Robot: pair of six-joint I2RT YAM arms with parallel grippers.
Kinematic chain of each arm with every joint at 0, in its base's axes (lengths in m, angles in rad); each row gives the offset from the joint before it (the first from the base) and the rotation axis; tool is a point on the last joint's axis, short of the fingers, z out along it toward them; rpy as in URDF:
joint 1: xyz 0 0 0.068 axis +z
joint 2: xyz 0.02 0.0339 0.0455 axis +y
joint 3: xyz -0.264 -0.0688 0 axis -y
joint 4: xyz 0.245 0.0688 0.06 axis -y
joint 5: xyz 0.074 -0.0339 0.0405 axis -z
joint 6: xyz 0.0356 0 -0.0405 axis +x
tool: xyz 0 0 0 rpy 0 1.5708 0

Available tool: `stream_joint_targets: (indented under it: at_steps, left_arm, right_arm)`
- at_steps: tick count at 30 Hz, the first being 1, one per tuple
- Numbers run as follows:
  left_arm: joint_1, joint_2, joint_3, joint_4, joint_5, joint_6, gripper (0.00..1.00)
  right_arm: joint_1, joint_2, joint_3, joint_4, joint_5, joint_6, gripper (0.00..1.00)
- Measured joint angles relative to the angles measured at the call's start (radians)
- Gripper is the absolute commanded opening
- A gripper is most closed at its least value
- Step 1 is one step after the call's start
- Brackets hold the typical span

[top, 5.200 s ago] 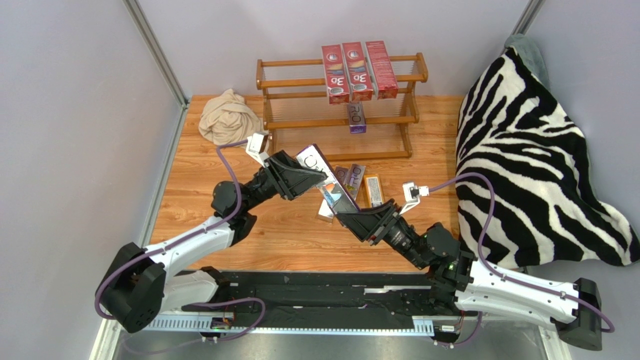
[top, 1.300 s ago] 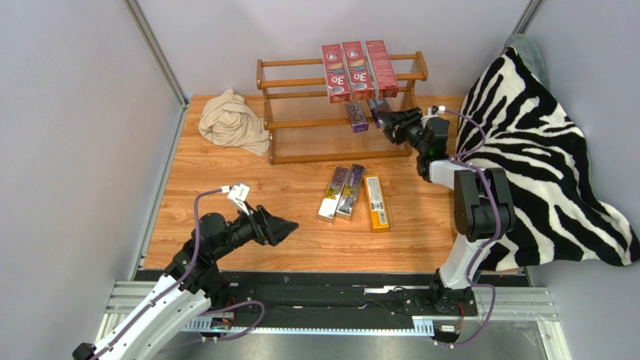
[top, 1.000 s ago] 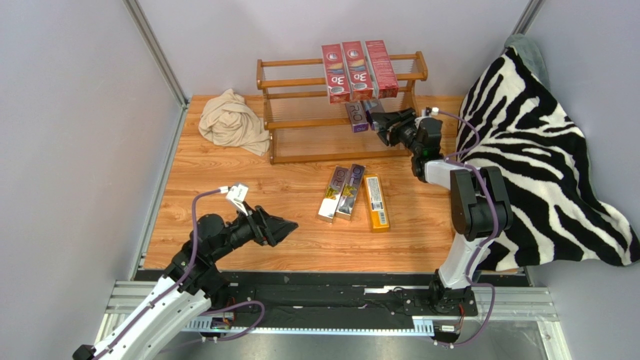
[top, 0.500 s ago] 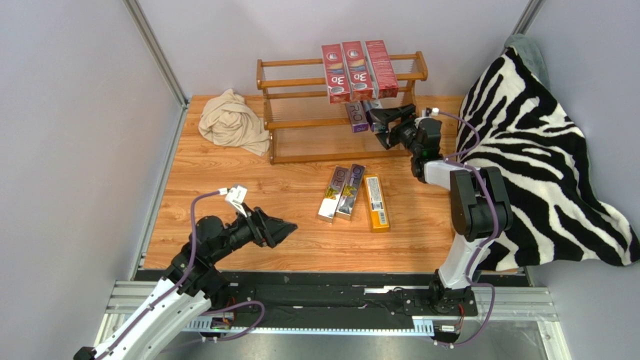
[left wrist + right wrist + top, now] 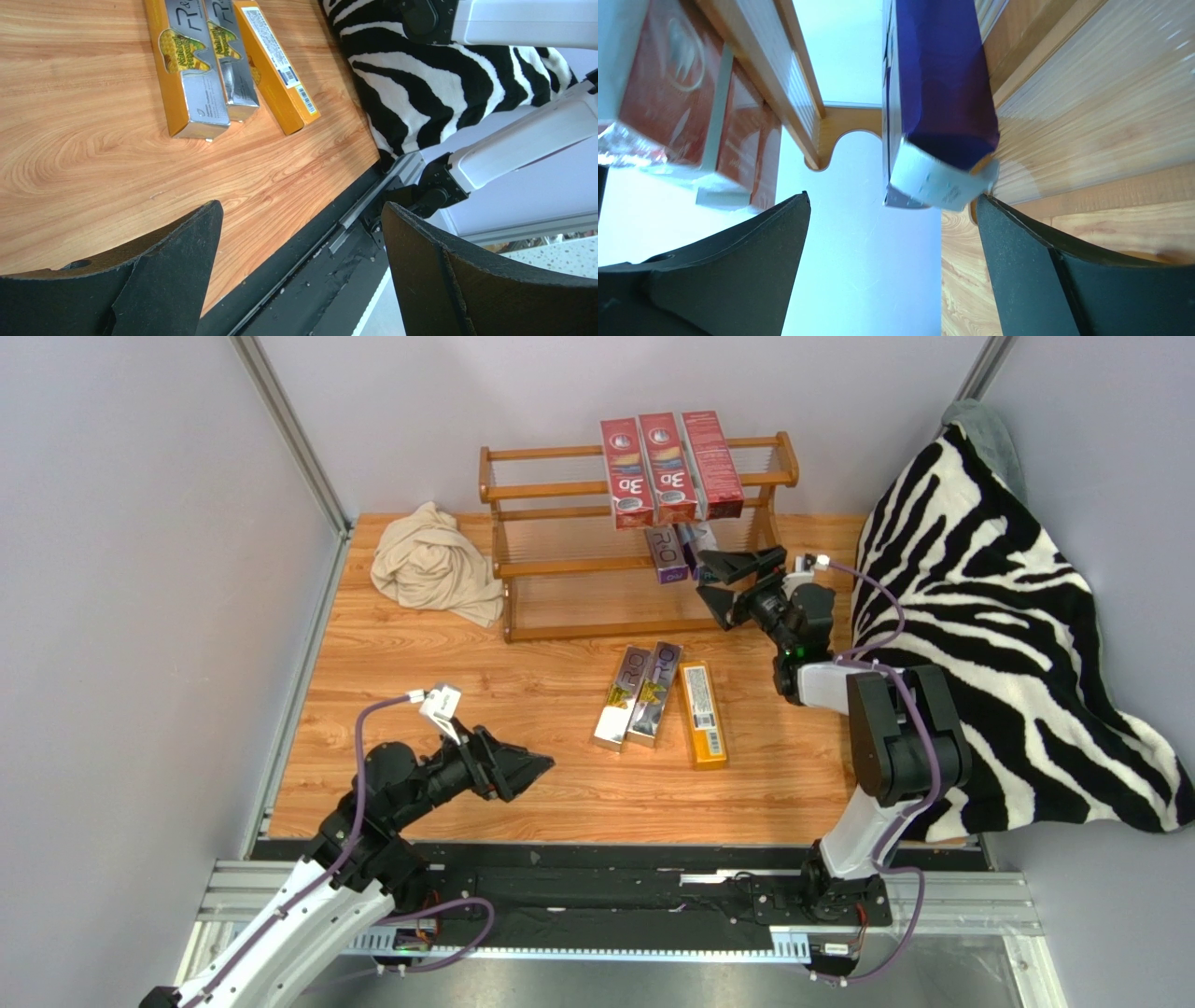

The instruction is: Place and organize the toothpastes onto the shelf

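The brown shelf (image 5: 561, 567) stands at the back of the table. Three red toothpastes (image 5: 671, 469) lie across its top tier. Two purple-silver toothpastes (image 5: 665, 553) rest on the middle tier. My right gripper (image 5: 713, 583) is open just in front of the right one (image 5: 938, 91), whose end lies free between my spread fingers (image 5: 892, 203). Two silver toothpastes (image 5: 623, 697) and an orange one (image 5: 703, 711) lie side by side on the table, also seen in the left wrist view (image 5: 188, 70). My left gripper (image 5: 540, 763) hangs open and empty over the near left of the table.
A crumpled beige cloth (image 5: 432, 560) lies left of the shelf. A zebra-striped blanket (image 5: 1010, 644) covers the right side, right beside the right arm. Grey walls close the back and left. A black rail (image 5: 330, 280) runs along the table's near edge.
My right gripper has opened, let go of the purple-silver carton on the middle tier and drawn back a little. The left arm has moved down and back.
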Motion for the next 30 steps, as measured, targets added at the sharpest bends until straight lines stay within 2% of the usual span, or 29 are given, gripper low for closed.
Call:
stream_joint_targets:
  at_steps: [6,11,18,23,27,30]
  left_arm:
    - [0.000,0.032,0.030,-0.057,-0.029,0.044,0.96]
    - [0.000,0.150,0.108,-0.086,-0.046,0.095,0.96]
    - [0.000,0.223,0.117,-0.076,-0.046,0.120,0.96]
    - [0.000,0.216,0.114,-0.067,-0.046,0.120,0.96]
    - [0.000,0.212,0.108,-0.062,-0.047,0.119,0.95]
    - [0.000,0.211,0.108,-0.070,-0.048,0.120,0.95]
  right_arm:
    - [0.000,-0.101,-0.116,0.031,0.004,0.005,0.96]
    - [-0.001,-0.288,-0.238,-0.044,0.018,-0.055,0.96]
    - [0.000,-0.608,-0.256,-0.474,0.081,-0.360,0.96]
    - [0.011,-0.716,-0.237,-0.798,0.162,-0.572,0.96]
    - [0.080,-0.780,-0.241,-1.008,0.246,-0.691,0.96]
    - [0.187,-0.834,-0.263,-1.108,0.326,-0.742,0.96]
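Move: The yellow toothpaste box lies on the table some 16 cm back from the empty right hand, about 4 cm to its left and 18 cm below. The nearer silver toothpaste is about 7 cm to the left of the yellow box and 3 cm farther out; the shelved toothpaste, already free, lies some 10 cm ahead of the hand, 2 cm left, about level in height. From the left hand the yellow box is roughly 15 cm ahead, 24 cm right and 17 cm below. The toothpaste on the middle shelf is left behind as the right hand, fingers still wide open, draws straight back about 9 cm with a slight rise, then keeps coming back while sinking about 9 cm towards the yellow box. It rolls nearly 50 degrees, left side down, so the fingers dip. The empty left hand shifts a couple of centimetres forward and down, rolling some 10 degrees. ##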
